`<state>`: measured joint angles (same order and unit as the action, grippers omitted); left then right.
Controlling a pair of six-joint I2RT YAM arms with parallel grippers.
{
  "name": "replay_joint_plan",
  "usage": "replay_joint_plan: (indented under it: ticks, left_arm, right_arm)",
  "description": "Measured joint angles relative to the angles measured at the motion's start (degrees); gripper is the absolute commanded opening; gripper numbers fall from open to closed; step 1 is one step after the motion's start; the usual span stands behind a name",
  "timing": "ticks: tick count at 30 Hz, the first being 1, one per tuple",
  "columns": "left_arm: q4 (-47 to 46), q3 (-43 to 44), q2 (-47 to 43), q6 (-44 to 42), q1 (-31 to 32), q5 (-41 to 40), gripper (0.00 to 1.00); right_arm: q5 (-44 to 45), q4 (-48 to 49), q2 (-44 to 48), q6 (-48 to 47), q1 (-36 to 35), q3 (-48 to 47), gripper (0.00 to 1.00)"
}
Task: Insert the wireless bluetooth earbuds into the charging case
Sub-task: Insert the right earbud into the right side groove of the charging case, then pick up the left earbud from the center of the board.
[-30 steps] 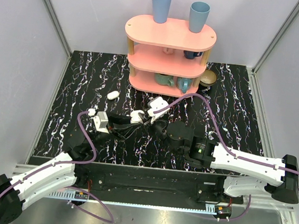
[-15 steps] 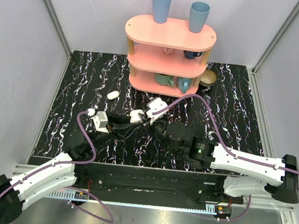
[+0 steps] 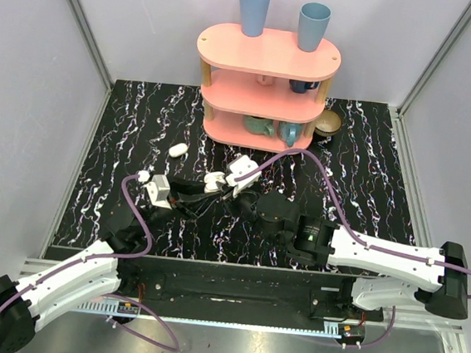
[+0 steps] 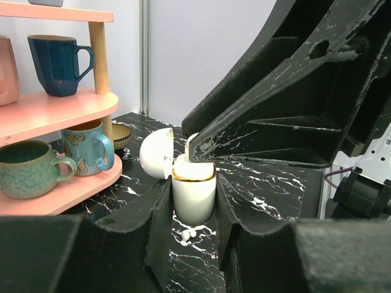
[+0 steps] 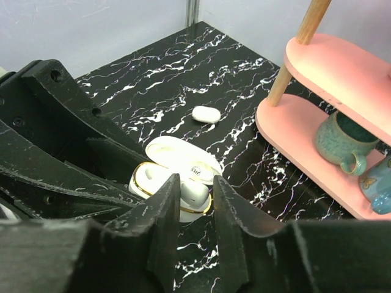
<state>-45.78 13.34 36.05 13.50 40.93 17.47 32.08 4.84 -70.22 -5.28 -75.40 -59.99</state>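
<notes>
The charging case is white with a gold rim, and its lid is swung open. My left gripper is shut on its lower body and holds it upright above the table. My right gripper is shut on a white earbud, which sits right at the case's open top. In the top view both grippers meet at the case in the middle of the table. A second small white earbud lies on the black marble under the case.
A pink three-tier shelf stands at the back with two blue cups on top and mugs on its lower tiers. A wooden bowl sits to its right. A closed white oval object lies left of the grippers.
The right arm has edged left and forward, bringing the earbud closer onto the case's open top. The left gripper and the case have stayed put.
</notes>
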Motion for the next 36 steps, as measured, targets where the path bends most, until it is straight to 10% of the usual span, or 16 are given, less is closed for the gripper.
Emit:
replay_joint_plan:
  ticks: [3, 8, 26, 36]
  left_arm:
    - [0.09, 0.0, 0.0, -0.04, 0.0, 0.09, 0.0]
    - [-0.55, -0.31, -0.02, -0.15, 0.0, 0.02, 0.0]
    - [-1.27, -0.63, -4.33, -3.13, 0.0, -0.44, 0.0]
    - [-1.11, 0.2, -4.68, -8.26, 0.0, -0.83, 0.0]
  right_arm:
    - [0.33, 0.09, 0.02, 0.7, 0.0, -0.22, 0.74]
    - [0.81, -0.35, 0.81, 2.93, -0.02, -0.76, 0.95]
    - [5.16, -1.81, 12.22, 11.19, 1.55, -2.21, 1.0]
    - [-9.4, -19.45, 10.4, 28.33, 27.19, -7.58, 1.0]
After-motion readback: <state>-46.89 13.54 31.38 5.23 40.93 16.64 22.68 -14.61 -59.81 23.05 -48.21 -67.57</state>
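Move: Between the right fingertips, practically at the hand point and perhaps 1 cm below it, sits the right earbud in its groove of the open case. From the left hand, which grips that case, the earbud is about 2 cm up, 2 cm right and 1 cm ahead. The open lid stands some 2 cm ahead and 2 cm left of the right hand; the closed case lies on the table about 16 cm ahead and 15 cm left of it, the pink shelf roughly 23 cm ahead and 8 cm right. Opening wide to let go of the earbud, the right hand lifts off the case, rising about 8 cm as it draws right, then swings forward and farther right towards the shelf while sinking some 3 cm, turning clockwise and tipping down about 20 degrees. The left hand keeps its grip on the case, raises it nearly 3 cm with a little leftward drift and tilts it about 10 degrees. ##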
